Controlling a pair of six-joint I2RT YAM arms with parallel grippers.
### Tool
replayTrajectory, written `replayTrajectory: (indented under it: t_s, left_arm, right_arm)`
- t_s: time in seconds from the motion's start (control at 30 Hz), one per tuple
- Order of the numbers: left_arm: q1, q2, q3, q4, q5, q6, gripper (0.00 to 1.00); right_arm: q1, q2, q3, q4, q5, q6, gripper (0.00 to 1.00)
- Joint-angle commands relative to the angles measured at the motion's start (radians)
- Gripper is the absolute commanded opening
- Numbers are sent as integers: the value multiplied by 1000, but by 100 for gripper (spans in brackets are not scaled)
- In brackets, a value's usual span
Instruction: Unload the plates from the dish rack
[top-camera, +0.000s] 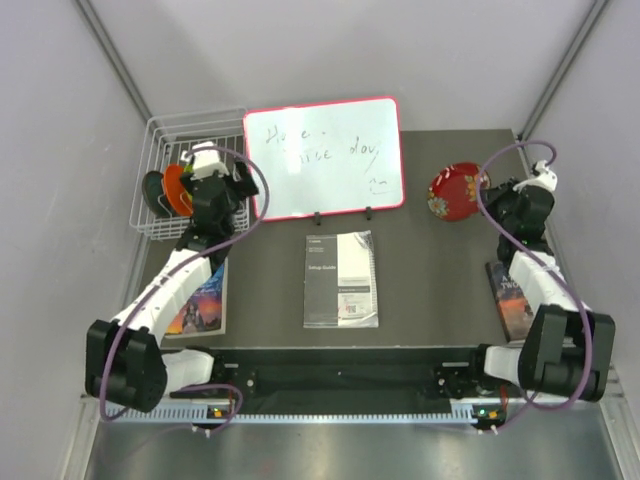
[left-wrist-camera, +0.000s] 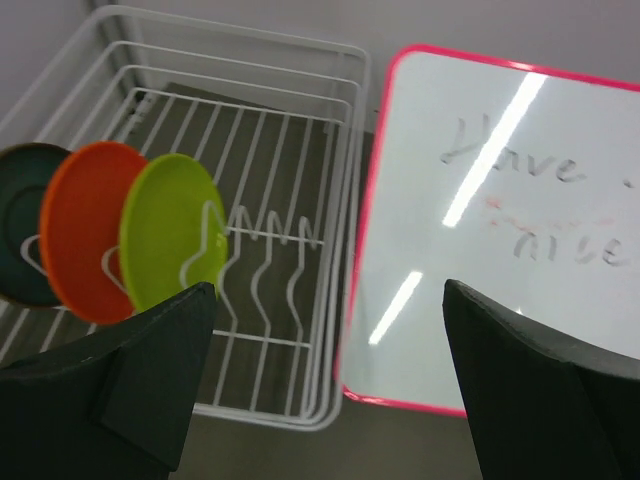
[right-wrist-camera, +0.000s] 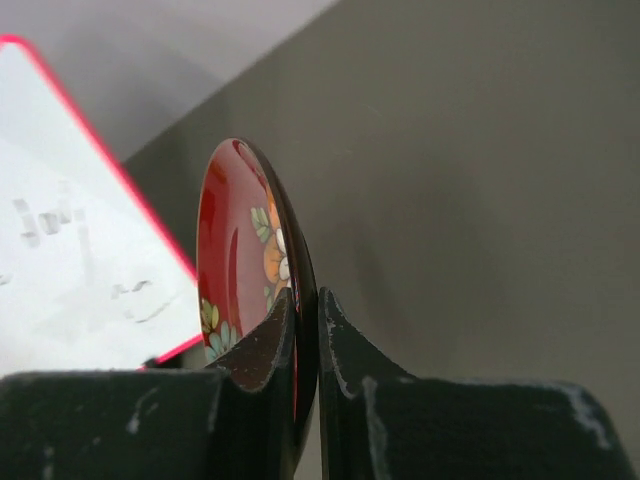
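The white wire dish rack (top-camera: 160, 140) stands at the back left; it also shows in the left wrist view (left-wrist-camera: 300, 130). In its slots stand a lime green plate (left-wrist-camera: 170, 230), an orange plate (left-wrist-camera: 85, 230) and a dark teal plate (left-wrist-camera: 20, 240); the orange (top-camera: 176, 188) and teal (top-camera: 155, 190) ones show from above. My left gripper (left-wrist-camera: 325, 330) is open and empty above the rack's right edge, to the right of the plates. My right gripper (right-wrist-camera: 308, 320) is shut on the rim of a red flowered plate (right-wrist-camera: 235, 250), held on edge above the table at the back right (top-camera: 455, 190).
A red-framed whiteboard (top-camera: 325, 155) leans between the rack and the red plate. A manual (top-camera: 340, 278) lies mid-table. A book (top-camera: 200, 300) lies under the left arm and another (top-camera: 510, 295) under the right arm. Grey walls close in the sides.
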Motion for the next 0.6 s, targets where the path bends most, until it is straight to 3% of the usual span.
replayTrajectory:
  t_s: [0.0, 0.3, 0.57]
  left_arm:
    - [131, 38, 53, -10, 9, 9, 99]
    - [254, 113, 52, -1, 130, -49, 99]
    - [296, 145, 46, 7, 169, -60, 99]
  right_arm:
    - [-51, 149, 101, 15, -4, 15, 0]
    - [-77, 556, 340, 110, -205, 49, 0]
    - [-79, 653, 434, -23, -119, 15, 1]
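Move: The lime green plate stands in the dish rack some 8 cm ahead of my left hand, 10 cm to its left and 10 cm below. The orange plate is about 6 cm left of the green one and the dark plate 13 cm left of it, both nearly level with it. The bare table where the red plate is going lies about 11 cm ahead of my right hand, 5 cm to its left and 14 cm below. The right-hand book lies about 23 cm back from my right hand, 12 cm to its right. With the red plate still pinched by its rim, my right hand drops about 12 cm towards the bare table, soon reaching some 10 cm forward as well and tipping its fingers down about 15 degrees. Meanwhile my empty, wide-open left hand sweeps 8 cm left towards the green plate, then sinks about 4 cm over the rack, turning slightly counter-clockwise. ##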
